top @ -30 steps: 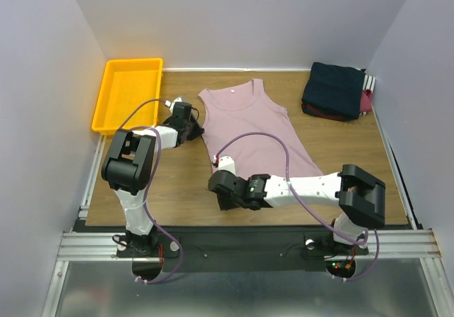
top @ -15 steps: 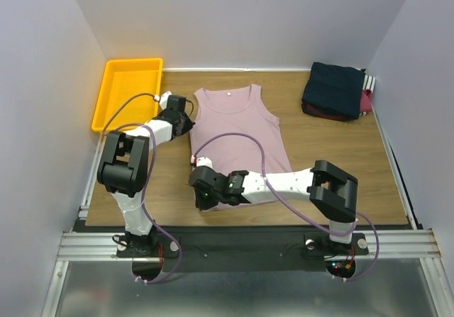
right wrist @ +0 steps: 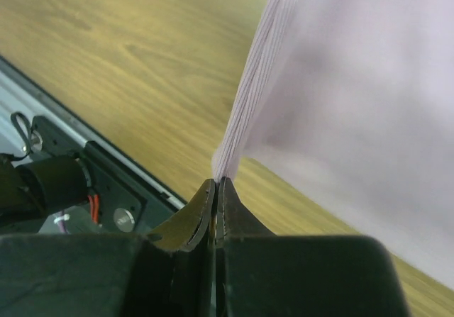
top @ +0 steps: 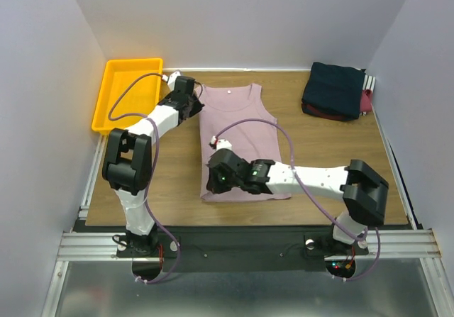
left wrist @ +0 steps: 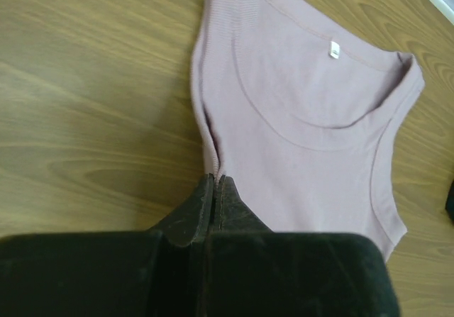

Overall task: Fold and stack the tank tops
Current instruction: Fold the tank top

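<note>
The dusty pink tank top [top: 234, 108] lies flat and lengthwise mid-table, neck toward the back. My left gripper [top: 196, 106] is shut on its left armhole edge; in the left wrist view the jaws [left wrist: 215, 180] pinch the pink top [left wrist: 305, 154] below the strap. My right gripper [top: 211, 186] is shut on the near left hem corner, and the right wrist view has the jaws [right wrist: 216, 182] clamped on the lifted pink cloth [right wrist: 355, 83]. Folded tank tops sit at the back right: a dark navy one [top: 333, 90] on a maroon one [top: 366, 101].
A yellow plastic tray [top: 128, 93] stands at the back left, close to my left arm. White walls close in the table on three sides. The metal rail [top: 248, 246] with both arm bases runs along the near edge.
My left gripper shut on the top's edge and carried it toward the back. My right gripper dragged the hem left, then slightly back right. The top went from slanted to straight.
</note>
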### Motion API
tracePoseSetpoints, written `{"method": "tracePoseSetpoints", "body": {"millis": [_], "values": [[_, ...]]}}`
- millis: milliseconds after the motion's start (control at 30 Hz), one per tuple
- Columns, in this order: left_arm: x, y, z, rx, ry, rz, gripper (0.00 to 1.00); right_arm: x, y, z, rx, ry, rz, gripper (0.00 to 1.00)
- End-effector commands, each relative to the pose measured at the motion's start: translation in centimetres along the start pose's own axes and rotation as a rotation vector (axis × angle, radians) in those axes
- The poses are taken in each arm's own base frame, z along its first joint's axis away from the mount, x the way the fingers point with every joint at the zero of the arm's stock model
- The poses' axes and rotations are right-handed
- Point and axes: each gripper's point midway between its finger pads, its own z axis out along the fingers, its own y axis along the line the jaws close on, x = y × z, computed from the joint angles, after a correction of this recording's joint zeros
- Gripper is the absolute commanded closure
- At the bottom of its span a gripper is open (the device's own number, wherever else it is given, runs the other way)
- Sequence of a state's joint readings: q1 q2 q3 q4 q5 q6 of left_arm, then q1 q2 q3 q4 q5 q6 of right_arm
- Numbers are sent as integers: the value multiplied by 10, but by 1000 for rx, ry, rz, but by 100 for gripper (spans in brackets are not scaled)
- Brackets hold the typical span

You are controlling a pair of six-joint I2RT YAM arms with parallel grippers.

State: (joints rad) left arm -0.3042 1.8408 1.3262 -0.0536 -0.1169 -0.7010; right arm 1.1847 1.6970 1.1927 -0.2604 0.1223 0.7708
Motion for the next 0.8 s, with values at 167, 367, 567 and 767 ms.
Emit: {"method": "tracePoseSetpoints", "body": {"millis": [167,367,567,767], "values": [[16,-42,19,28,19,29,100,-9,-43,-32,13,-67,92,99],[39,-56,30,34,56,50,100,7,-70,-37,52,-60,121,100],[52,-67,34,52,73,73,100,22,-89,-39,90,-56,146,100],[67,-72,37,54,94,91,100,36,-103,-39,117,-45,165,100]]}}
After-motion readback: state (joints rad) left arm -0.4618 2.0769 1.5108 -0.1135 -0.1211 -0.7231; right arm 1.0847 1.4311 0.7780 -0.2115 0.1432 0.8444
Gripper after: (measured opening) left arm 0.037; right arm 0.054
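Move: My left hand holds the tank top's left side near the armhole, and my right holds the same side at the hem, both already lifted. The tank top's middle lies about 15 cm right of my left hand, 8 cm back and 9 cm below; the neck label is 10 cm right and 15 cm ahead. From my right hand that middle is roughly 26 cm ahead, 13 cm right and 8 below, the hem's middle 14 cm right, level with it and 8 below. Keeping both pinches shut, I carry the raised left side across to the right over the tank top's body, my left hand some 9 cm and my right about 11 cm. Both hands sink about 5 cm as they go, chiefly after the sideways swing has begun, and turn slightly clockwise, slowing towards the end. ##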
